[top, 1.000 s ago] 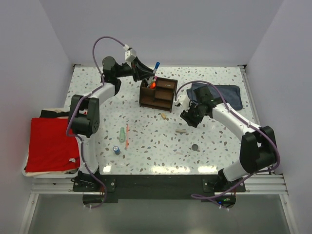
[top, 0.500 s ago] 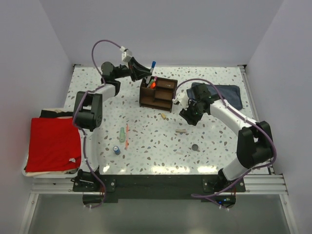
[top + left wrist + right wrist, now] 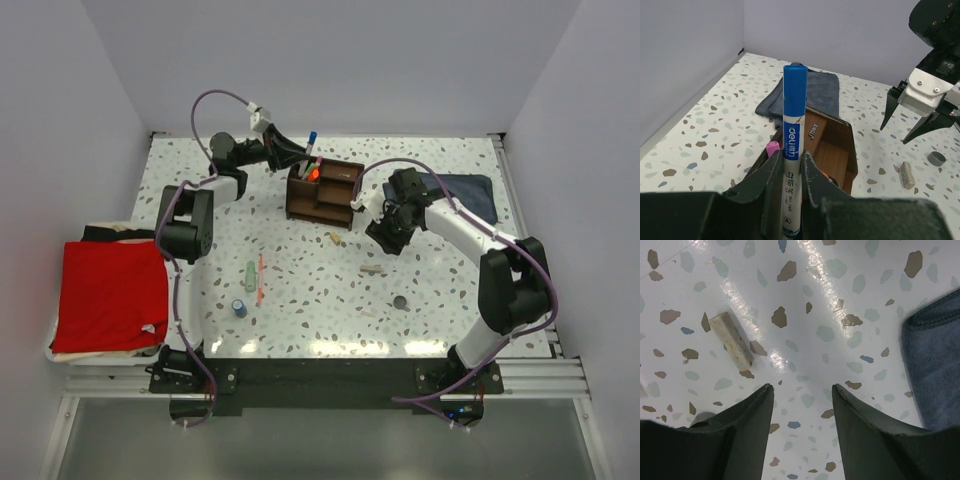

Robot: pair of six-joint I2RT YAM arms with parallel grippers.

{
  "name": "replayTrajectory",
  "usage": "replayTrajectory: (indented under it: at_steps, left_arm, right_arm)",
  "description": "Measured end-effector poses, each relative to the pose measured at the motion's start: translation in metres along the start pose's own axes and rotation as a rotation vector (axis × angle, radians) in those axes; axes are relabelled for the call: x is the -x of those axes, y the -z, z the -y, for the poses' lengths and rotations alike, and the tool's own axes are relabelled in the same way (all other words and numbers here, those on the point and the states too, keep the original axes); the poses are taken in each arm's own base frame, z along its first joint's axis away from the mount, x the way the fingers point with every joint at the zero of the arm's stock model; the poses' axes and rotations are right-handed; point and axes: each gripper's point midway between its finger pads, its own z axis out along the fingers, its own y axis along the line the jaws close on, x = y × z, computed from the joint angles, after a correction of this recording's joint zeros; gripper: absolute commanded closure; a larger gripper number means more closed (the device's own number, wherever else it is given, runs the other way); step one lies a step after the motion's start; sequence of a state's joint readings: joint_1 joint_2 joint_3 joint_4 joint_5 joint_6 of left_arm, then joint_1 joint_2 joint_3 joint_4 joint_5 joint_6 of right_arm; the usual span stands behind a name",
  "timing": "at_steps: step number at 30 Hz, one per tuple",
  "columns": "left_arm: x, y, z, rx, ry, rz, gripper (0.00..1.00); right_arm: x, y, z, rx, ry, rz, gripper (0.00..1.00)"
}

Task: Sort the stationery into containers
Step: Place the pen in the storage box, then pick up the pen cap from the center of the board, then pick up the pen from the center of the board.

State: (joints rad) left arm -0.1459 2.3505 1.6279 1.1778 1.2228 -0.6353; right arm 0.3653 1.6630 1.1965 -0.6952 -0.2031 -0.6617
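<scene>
My left gripper (image 3: 792, 160) is shut on a white marker with a blue cap (image 3: 794, 120), held upright over the left end of the dark brown wooden organizer (image 3: 832, 145). A pink pen tip (image 3: 772, 148) pokes up beside it. From above, the marker (image 3: 311, 140) stands above the organizer (image 3: 325, 190), which holds orange and green items. My right gripper (image 3: 802, 387) hangs open over bare table right of the organizer, a tan eraser (image 3: 731, 341) just ahead of it. On the table lie a pale green tube (image 3: 250, 271), an orange pen (image 3: 261, 280), a blue cylinder (image 3: 240, 308), a dark disc (image 3: 400, 301) and a tan bit (image 3: 338, 238).
A folded blue-grey cloth (image 3: 465, 195) lies at the back right, close to my right arm. A red cloth (image 3: 105, 297) sits off the table's left edge. White walls close in the back and both sides.
My left arm has drawn back and shifted the marker slightly left above the organizer. My right gripper has edged a little toward the organizer. Both grippers keep the same opening.
</scene>
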Motion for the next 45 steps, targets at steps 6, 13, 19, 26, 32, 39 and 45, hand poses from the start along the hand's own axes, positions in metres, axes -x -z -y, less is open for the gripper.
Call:
replayTrajectory:
  at_steps: [6, 13, 19, 26, 32, 39, 45]
  left_arm:
    - [-0.013, 0.005, 0.004, -0.004, 0.025, -0.015, 0.70]
    - [-0.018, 0.009, 0.009, -0.018, 0.025, -0.027, 0.57]
    - [0.005, 0.010, 0.024, -0.034, -0.016, -0.023, 0.51]
    - [0.087, 0.029, 0.079, 0.048, -0.112, -0.013, 0.38]
    - [0.142, 0.034, 0.106, 0.364, -0.262, -0.142, 0.38]
    - [0.038, 0.064, 0.112, 0.604, 0.049, -0.534, 0.38]
    - [-0.076, 0.142, 0.152, 0.789, 0.375, -0.854, 0.48]
  right_arm:
    - [0.001, -0.001, 0.001, -0.001, 0.000, -0.002, 0.45]
    - [0.002, -0.001, 0.002, -0.002, 0.001, 0.000, 0.45]
    - [0.003, -0.001, 0.002, -0.003, 0.001, 0.001, 0.43]
    - [0.007, 0.009, 0.002, -0.026, -0.009, 0.038, 0.41]
    - [0.014, 0.019, -0.003, -0.039, -0.054, 0.093, 0.42]
    - [0.040, 0.032, -0.006, -0.038, -0.169, 0.214, 0.43]
    - [0.064, 0.061, -0.007, -0.060, -0.237, 0.342, 0.43]
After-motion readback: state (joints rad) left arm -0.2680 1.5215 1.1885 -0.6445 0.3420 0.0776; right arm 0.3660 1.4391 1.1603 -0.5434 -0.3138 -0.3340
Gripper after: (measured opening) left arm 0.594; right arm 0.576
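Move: The pen stands upright in the left hand's fingers. Its goal, the storage box's left compartment, lies some 2 cm back, 2 cm to the right and 15 cm below that hand. In it an orange-ended tool stands about 3 cm back and 4 cm right of the hand, and the small yellow block lies on the table 17 cm back and 10 cm right. From the right hand the compartment is about 15 cm ahead, 21 cm left and slightly lower. The pen is lowered about 2 cm more over the left compartment and let go as the left fingers open. The left hand then rises some 17 cm clear, drawing back, and swings back, left and down towards the red pen and green marker, its fingers turning from pointing right to pointing down. Late on, the open, empty right hand lifts about 8 cm and drifts left, tilting. ##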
